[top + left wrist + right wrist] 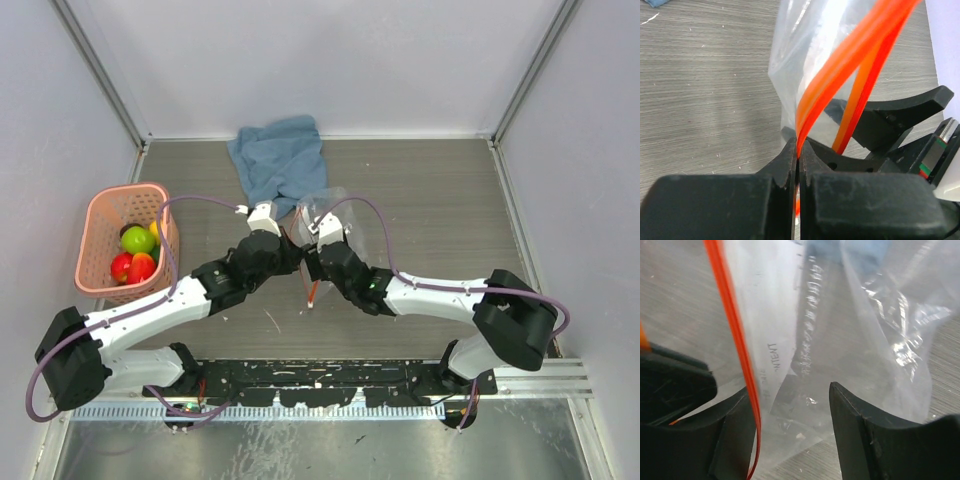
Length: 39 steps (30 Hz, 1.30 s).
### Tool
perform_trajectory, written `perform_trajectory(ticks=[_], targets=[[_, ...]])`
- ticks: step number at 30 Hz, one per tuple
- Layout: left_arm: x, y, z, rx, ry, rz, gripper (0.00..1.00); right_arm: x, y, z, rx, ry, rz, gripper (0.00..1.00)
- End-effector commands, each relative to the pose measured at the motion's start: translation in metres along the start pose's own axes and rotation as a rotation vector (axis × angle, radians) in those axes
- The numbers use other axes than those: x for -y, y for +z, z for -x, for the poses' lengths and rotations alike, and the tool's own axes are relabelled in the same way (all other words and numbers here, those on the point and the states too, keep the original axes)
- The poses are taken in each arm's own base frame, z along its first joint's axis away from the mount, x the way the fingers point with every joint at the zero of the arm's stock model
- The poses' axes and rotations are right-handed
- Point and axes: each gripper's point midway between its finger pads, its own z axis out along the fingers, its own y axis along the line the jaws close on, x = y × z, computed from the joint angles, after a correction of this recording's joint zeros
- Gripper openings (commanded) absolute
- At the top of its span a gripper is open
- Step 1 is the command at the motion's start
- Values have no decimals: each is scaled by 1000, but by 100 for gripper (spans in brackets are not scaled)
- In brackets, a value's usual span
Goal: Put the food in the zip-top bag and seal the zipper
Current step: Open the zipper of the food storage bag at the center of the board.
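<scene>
The clear zip-top bag hangs between my two grippers at the table's middle. My left gripper is shut on one lip of its red-orange zipper, which rises up and to the right. My right gripper stands open with bag film between its fingers. The other zipper lip runs just beside its left finger. In the top view the two grippers nearly touch. The food, green, red and yellow toy fruits, lies in the pink basket at the left.
A crumpled blue cloth lies behind the bag near the back wall. Grey walls close in the table on three sides. In the left wrist view my right gripper's black fingers stand just behind the zipper.
</scene>
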Motion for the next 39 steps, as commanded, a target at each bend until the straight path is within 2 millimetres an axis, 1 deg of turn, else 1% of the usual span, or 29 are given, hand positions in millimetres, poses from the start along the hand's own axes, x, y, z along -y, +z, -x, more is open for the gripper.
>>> perform_trajectory(ticks=[1, 5, 10, 17, 23, 27, 32, 34, 39], targets=[[10, -7, 23, 78, -20, -22, 0, 17, -5, 45, 118, 40, -121, 60], [1, -10, 27, 94, 8, 22, 0, 29, -14, 55, 136, 29, -169, 55], [-5, -15, 33, 102, 50, 62, 0, 40, -23, 62, 149, 17, -209, 47], [-12, -16, 35, 71, 119, 126, 0, 46, -37, 82, 174, -14, -219, 43], [-16, -17, 35, 50, 160, 158, 0, 51, -46, 95, 164, -50, -235, 41], [-21, -17, 33, 28, 194, 191, 0, 60, -57, 105, 171, -56, -267, 37], [-21, -16, 29, -10, 221, 195, 0, 72, -68, 114, 181, -68, -320, 31], [-18, -15, 26, -28, 227, 185, 0, 78, -70, 116, 179, -77, -350, 30], [-10, -14, 19, -78, 237, 151, 0, 92, -66, 113, 136, -92, -427, 29]])
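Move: The left hand already pinches one orange zipper strip of the bag. The other strip lies about 4 cm to its right and 3 cm lower, running through the right hand's open fingers some 2 cm left of that hand's point. From the right hand, the zipper's white end tab hangs about 11 cm back, 2 cm left and 7 cm below; the blue cloth lies roughly 21 cm ahead, 9 cm left and 12 cm below. With the second zipper strip between its narrowing fingers, the right hand draws it up about 10 cm and some 7 cm to the right, away from the left hand, while the wrist turns clockwise and its fingers tip up. The left hand keeps its pinch on the first strip, easing about 3 cm left and rolling its left side up some 15 degrees. ##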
